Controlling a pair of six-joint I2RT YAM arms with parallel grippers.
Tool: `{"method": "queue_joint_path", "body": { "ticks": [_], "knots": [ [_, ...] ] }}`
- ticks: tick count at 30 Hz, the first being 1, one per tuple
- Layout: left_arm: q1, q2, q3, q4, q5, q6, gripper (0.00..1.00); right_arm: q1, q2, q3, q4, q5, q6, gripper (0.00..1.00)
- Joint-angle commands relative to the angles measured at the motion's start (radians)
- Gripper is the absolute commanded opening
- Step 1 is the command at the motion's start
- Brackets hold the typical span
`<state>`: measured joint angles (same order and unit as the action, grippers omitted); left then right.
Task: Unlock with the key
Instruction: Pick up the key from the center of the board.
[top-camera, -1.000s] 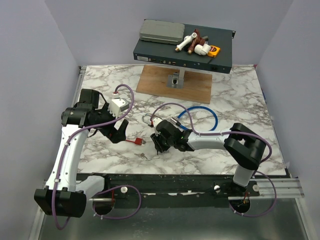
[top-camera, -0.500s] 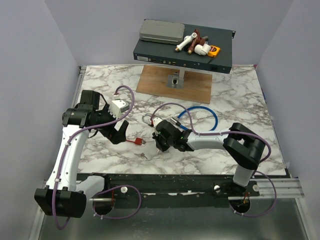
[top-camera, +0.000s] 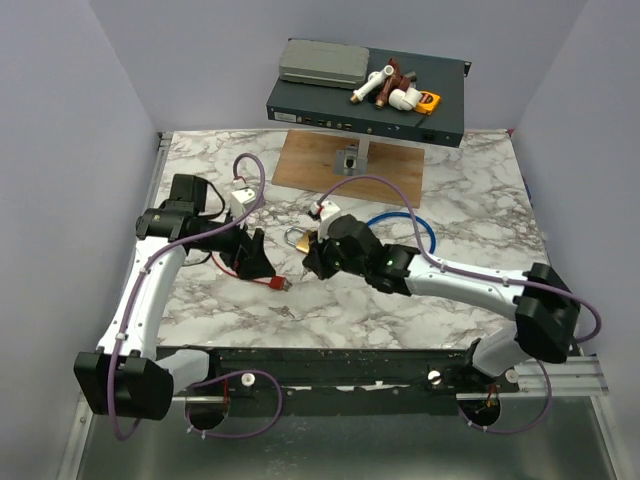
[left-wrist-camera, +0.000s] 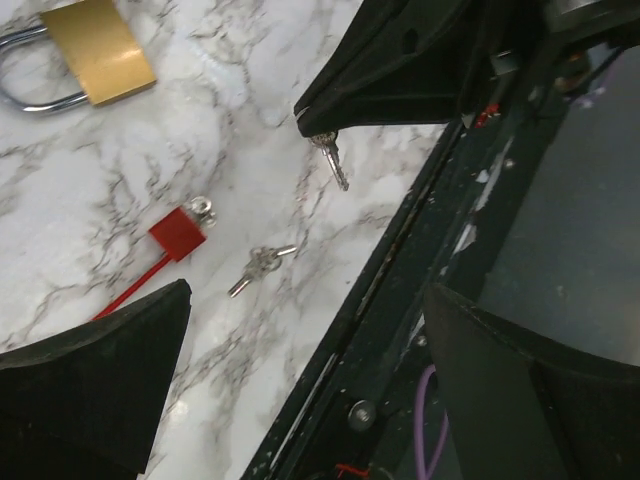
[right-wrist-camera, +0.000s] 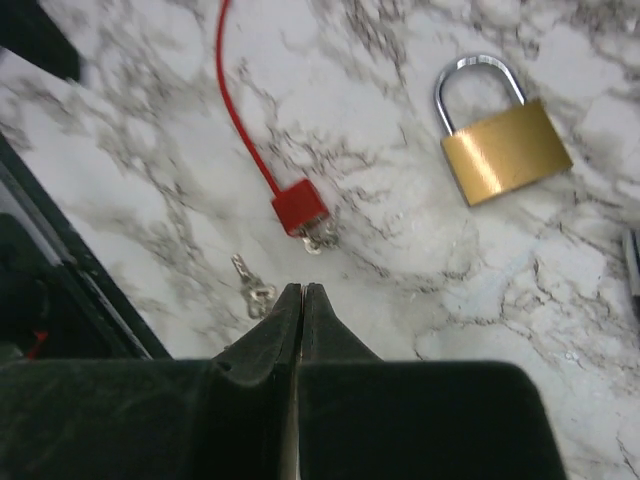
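Observation:
A brass padlock (top-camera: 297, 238) with a steel shackle lies flat on the marble table (top-camera: 470, 200), also in view as the padlock (right-wrist-camera: 505, 150) and the padlock (left-wrist-camera: 90, 50). My right gripper (top-camera: 312, 262) is shut, its jaws pressed together (right-wrist-camera: 302, 292). In the left wrist view a small silver key (left-wrist-camera: 331, 162) hangs from my right gripper's fingertips above the table. A second key (left-wrist-camera: 258, 265) lies loose on the marble near a red tag (left-wrist-camera: 178, 232). My left gripper (left-wrist-camera: 310, 390) stands open and empty just left of the tag.
The red tag (right-wrist-camera: 300, 205) carries a thin red cord and a small ring of metal. A blue cable loop (top-camera: 410, 225) lies right of the padlock. A wooden board (top-camera: 350, 168) and a dark shelf (top-camera: 365, 100) with clutter stand at the back.
My right gripper closed and rose away from the front edge toward the padlock, now with a key in its tips. The left arm swung right, closer to the red tag.

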<state>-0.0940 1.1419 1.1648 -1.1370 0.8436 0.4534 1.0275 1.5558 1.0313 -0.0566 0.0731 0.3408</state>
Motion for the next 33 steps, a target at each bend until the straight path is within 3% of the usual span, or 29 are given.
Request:
{"method": "queue_joint_path", "body": {
  "ticks": [1, 5, 10, 14, 20, 26, 30, 33],
  "knots": [
    [-0.011, 0.070, -0.031, 0.100, 0.274, -0.102, 0.99, 0.006, -0.094, 0.059, -0.005, 0.043, 0.045, 0.01],
    [-0.020, 0.131, -0.012, 0.109, 0.387, -0.149, 0.98, 0.011, -0.140, 0.105, -0.025, 0.096, 0.045, 0.01],
    [-0.019, 0.100, -0.080, 0.329, 0.466, -0.352, 0.98, 0.036, -0.158, 0.144, -0.010, 0.158, 0.022, 0.01],
    [-0.025, 0.070, -0.132, 0.543, 0.488, -0.573, 0.92, 0.064, -0.148, 0.166, 0.004, 0.194, 0.008, 0.01],
    [-0.061, 0.049, -0.168, 0.591, 0.474, -0.627, 0.72, 0.091, -0.136, 0.180, 0.036, 0.247, -0.017, 0.01],
    [-0.064, 0.035, -0.192, 0.612, 0.489, -0.638, 0.41, 0.105, -0.135, 0.182, 0.047, 0.284, -0.031, 0.01],
    [-0.066, 0.031, -0.192, 0.611, 0.496, -0.637, 0.32, 0.110, -0.140, 0.176, 0.083, 0.285, -0.032, 0.00],
    [-0.066, 0.031, -0.192, 0.625, 0.503, -0.648, 0.20, 0.114, -0.144, 0.168, 0.089, 0.283, -0.022, 0.01]
  ]
}}
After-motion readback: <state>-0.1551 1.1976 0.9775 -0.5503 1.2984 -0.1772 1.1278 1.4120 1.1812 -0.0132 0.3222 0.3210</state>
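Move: The key, already off the table in the right fingers, is about 8 cm right of the open left hand, 1 cm ahead and 11 below. On the table, 22 cm beneath the left hand, lie the red lock 5 cm ahead and 3 right, a loose key 5 right and 1 back, and the padlock 14 ahead and 8 right. From the right hand, the left gripper is 9 cm left, 3 back and 10 above. Left hand reaches about 7 cm right and up, closing around the key the right hand raises 14 cm. ##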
